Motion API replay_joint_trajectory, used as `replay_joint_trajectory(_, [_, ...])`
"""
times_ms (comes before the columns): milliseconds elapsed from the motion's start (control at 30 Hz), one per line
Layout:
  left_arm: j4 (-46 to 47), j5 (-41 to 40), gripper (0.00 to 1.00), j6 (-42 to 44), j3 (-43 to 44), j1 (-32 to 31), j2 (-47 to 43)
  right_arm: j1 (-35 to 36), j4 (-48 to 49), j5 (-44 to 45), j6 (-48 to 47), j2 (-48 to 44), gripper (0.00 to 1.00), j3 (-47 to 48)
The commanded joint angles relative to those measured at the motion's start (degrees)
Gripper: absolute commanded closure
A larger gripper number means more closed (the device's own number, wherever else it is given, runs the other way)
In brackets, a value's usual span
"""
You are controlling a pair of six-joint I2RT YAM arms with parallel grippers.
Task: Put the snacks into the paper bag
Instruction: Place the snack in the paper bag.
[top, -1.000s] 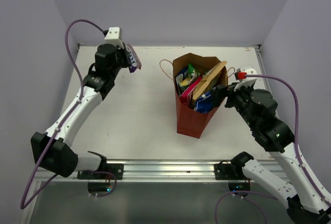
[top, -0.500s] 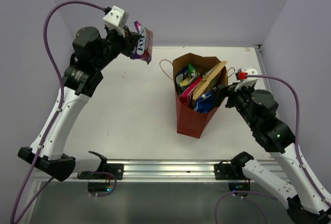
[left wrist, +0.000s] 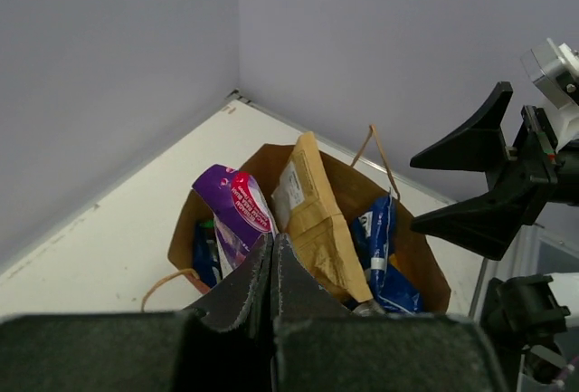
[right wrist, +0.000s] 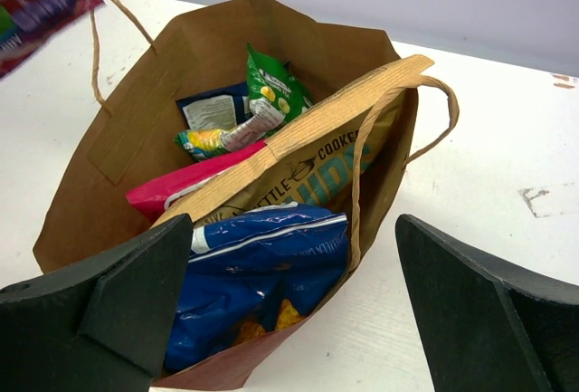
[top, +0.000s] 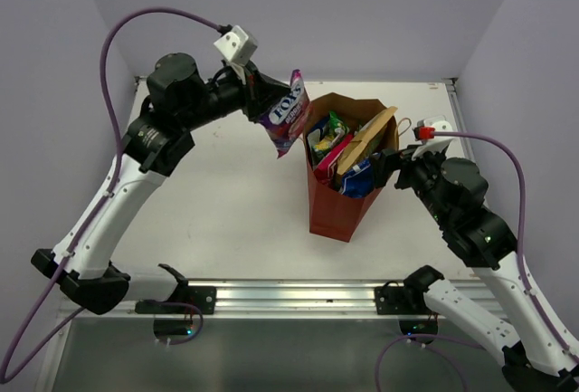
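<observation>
The red-brown paper bag [top: 331, 208] stands upright in the middle of the table, mouth open. Inside it are a tan packet [right wrist: 312, 148], a blue one [right wrist: 262, 274], a pink one [right wrist: 176, 191] and a small green one [right wrist: 270, 84]. My left gripper [top: 263, 100] is shut on the purple candy packet [top: 287, 113], which hangs in the air just over the bag's left rim. In the left wrist view the purple packet [left wrist: 232, 209] dangles past the closed fingertips [left wrist: 253, 261] above the bag's mouth [left wrist: 427, 270]. My right gripper [top: 387, 167] stands open at the bag's right rim, holding nothing.
Thin twine handles [right wrist: 400, 152] stick out from both long sides of the bag. The table's back edge meets the wall [top: 271, 21] close behind the bag. The right arm's cable [top: 488, 143] loops beside the bag.
My left arm has swung right from the far left corner, carrying the purple candy packet up to the bag's left rim. The right arm and the bag have stayed still.
</observation>
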Motion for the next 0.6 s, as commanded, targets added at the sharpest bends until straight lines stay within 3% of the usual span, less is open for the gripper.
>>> replay_joint_trajectory(0, [3.91, 0.03, 1.00, -4.95, -0.60, -2.73, 2.16, 0.33, 1.47, 0.19, 0.72, -0.29, 0.01, 0.56])
replay_joint_trajectory(200, [3.74, -7.09, 1.00, -6.45, 5.01, -9.41, 4.88, 0.33, 1.20, 0.10, 0.72, -0.73, 0.02, 0.12])
replay_joint_trajectory(567, [3.13, -14.20, 1.00, -12.95, 7.84, -10.82, 12.09, 0.33, 1.46, 0.19, 0.81, -1.08, 0.01, -0.58])
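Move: The left hand, fingers shut on the edge of the purple snack, is up beside the paper bag; the middle of the bag's mouth lies about 14 cm to its right, 3 cm farther out and 16 cm below. In it, the brown snack stands some 17 cm right and 3 cm out, the green snack 10 cm right and 4 cm out, both near rim depth. From the open right hand the mouth's middle is about 8 cm left, 5 cm ahead and slightly lower. Quickly to the right and down goes the left hand, about 6 cm across and 4 cm lower, swinging the purple snack towards the bag's mouth; then its sideways travel eases off and it rises some 3 cm, nearly back to its old height. The wrist turns only some 10 degrees. The fingers stay shut, yet their hold on the snack ends. ##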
